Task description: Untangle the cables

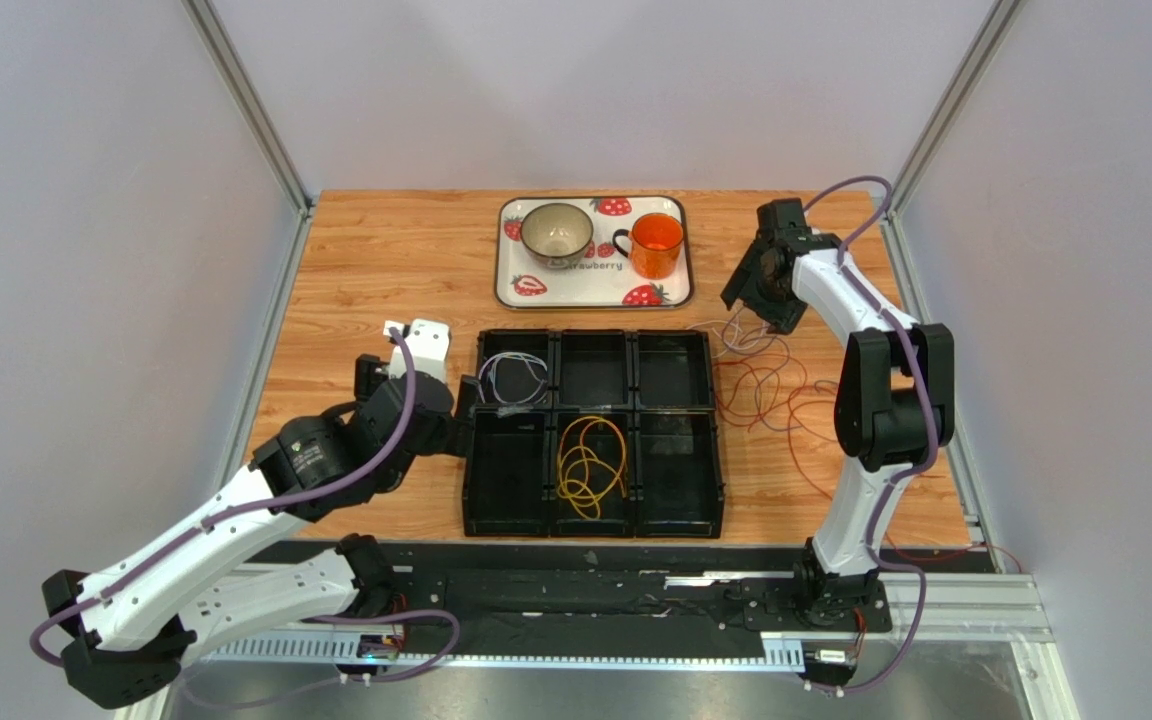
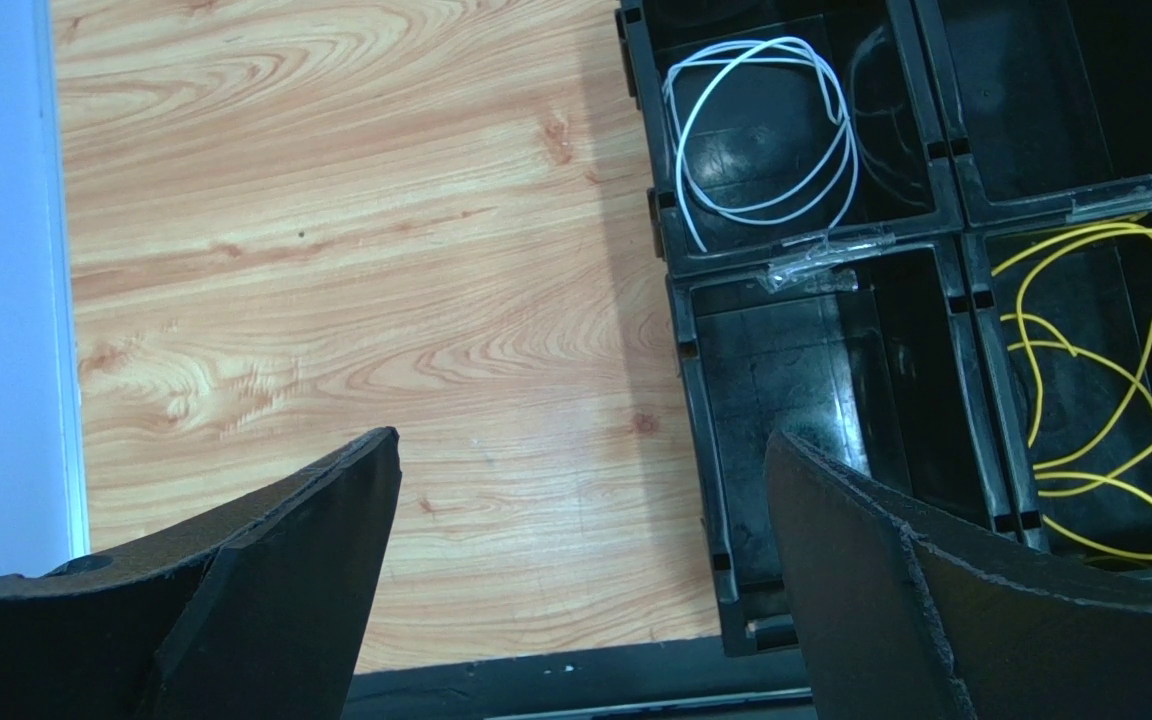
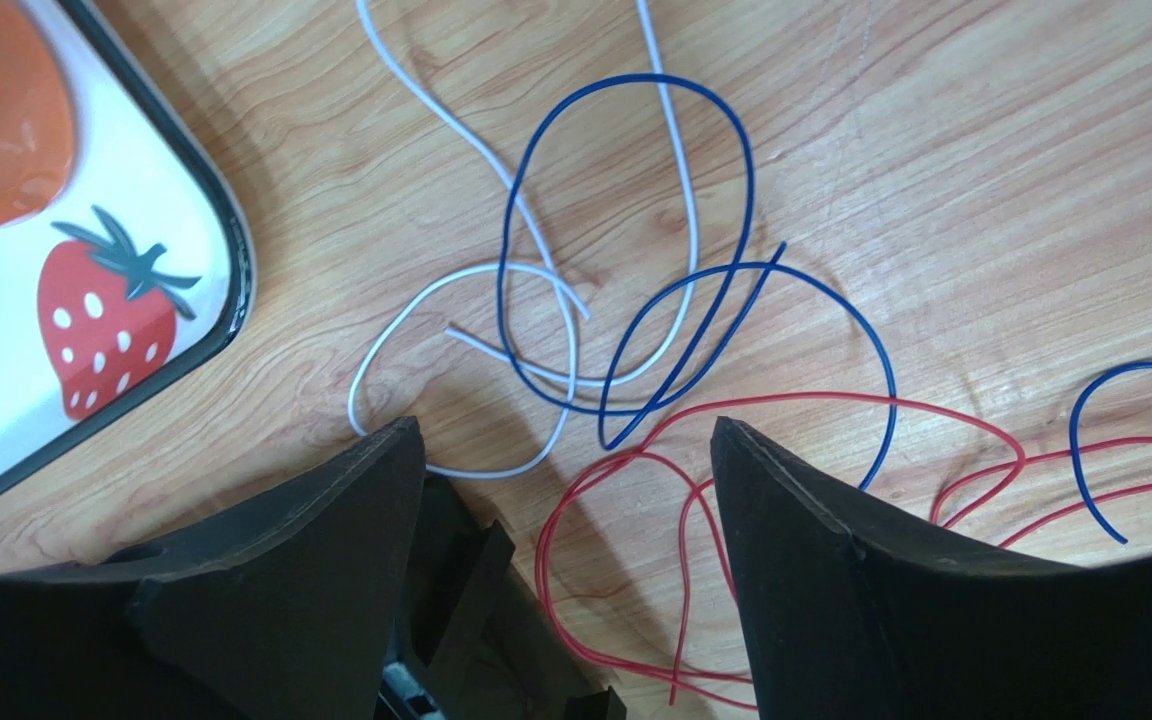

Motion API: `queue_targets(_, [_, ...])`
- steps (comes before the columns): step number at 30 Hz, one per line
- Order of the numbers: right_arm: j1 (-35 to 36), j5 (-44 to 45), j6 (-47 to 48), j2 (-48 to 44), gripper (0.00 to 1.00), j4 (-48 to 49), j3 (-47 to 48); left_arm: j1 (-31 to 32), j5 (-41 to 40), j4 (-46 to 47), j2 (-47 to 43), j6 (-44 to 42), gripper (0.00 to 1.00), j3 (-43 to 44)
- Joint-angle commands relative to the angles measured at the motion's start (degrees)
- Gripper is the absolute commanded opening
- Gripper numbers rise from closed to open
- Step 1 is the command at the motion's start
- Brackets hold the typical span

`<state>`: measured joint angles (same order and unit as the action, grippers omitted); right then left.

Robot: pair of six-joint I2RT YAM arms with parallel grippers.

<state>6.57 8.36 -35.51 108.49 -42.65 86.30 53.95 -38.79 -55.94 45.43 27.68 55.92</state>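
Note:
White [image 3: 567, 345], blue [image 3: 749, 165] and red [image 3: 838, 398] cables lie tangled in loose loops on the wooden table, right of the black organizer [image 1: 719, 450]. My right gripper [image 3: 567, 428] hangs open just above this tangle [image 1: 763, 383], with red loops on the table below its jaws and nothing held. In the organizer, a white cable [image 2: 755, 45] fills the back-left compartment and a yellow cable [image 1: 593, 465] the front-middle one. My left gripper [image 2: 582, 443] stands wide open over bare wood by the organizer's left wall [image 2: 687, 375], holding nothing.
A strawberry-print tray [image 1: 515, 278] at the back carries a bowl [image 1: 555, 230] and an orange cup [image 1: 657, 240]. Its corner [image 3: 26, 375] lies just left of the right gripper [image 1: 755, 293]. Frame posts stand at the table's back corners.

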Motion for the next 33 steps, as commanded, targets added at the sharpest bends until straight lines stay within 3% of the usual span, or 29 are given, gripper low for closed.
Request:
queue_targets(1, [-1.03,-0.19,-1.32,1.37,0.72,1.25,0.01,-0.87,0.99,1.19,-0.08,-1.58,0.99,1.82])
queue_targets(10, [-1.38,-0.01,-1.67,5.24,0.56,1.96,0.09,-2.01,1.87,1.45,0.54,-1.93,0.98,1.82])
queue_targets(13, [-1.38,-0.18,-1.85,5.68,0.25,1.87,0.01,-2.54,2.31,1.63,0.54,-2.10,0.98,1.74])
queue_targets(14, [-1.30,-0.01,-2.02,5.16,0.00,1.79,0.18,-2.80,2.40,1.80,0.54,-2.19,0.98,1.65])
queue_targets(24, [0.20,-0.54,0.88,-9.59,0.00,-6.03,9.67,-4.03,3.63,2.15,1.15,-2.55,0.98,1.74])
queue_targets(33, [2.83,-11.69,3.51,-26.03,0.00,-2.01,13.10,-4.47,3.28,1.98,1.33,-2.46,0.98,1.73])
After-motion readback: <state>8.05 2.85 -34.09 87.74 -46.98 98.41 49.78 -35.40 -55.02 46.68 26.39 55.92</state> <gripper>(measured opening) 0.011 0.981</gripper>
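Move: The blue cable's crossing strands lie almost straight under the right hand, about 4 cm down and 1 cm to its right. The white cable is centred some 4 cm ahead at table height, and the red tangle about 7 cm back. The orange mug stands roughly 16 cm ahead and 12 cm left. From the left hand, the blue cable is about 23 cm ahead, 45 cm right and 18 cm below. The right hand sinks about 4 cm, pinches the blue cable, then lifts it fast, some 26 cm. ##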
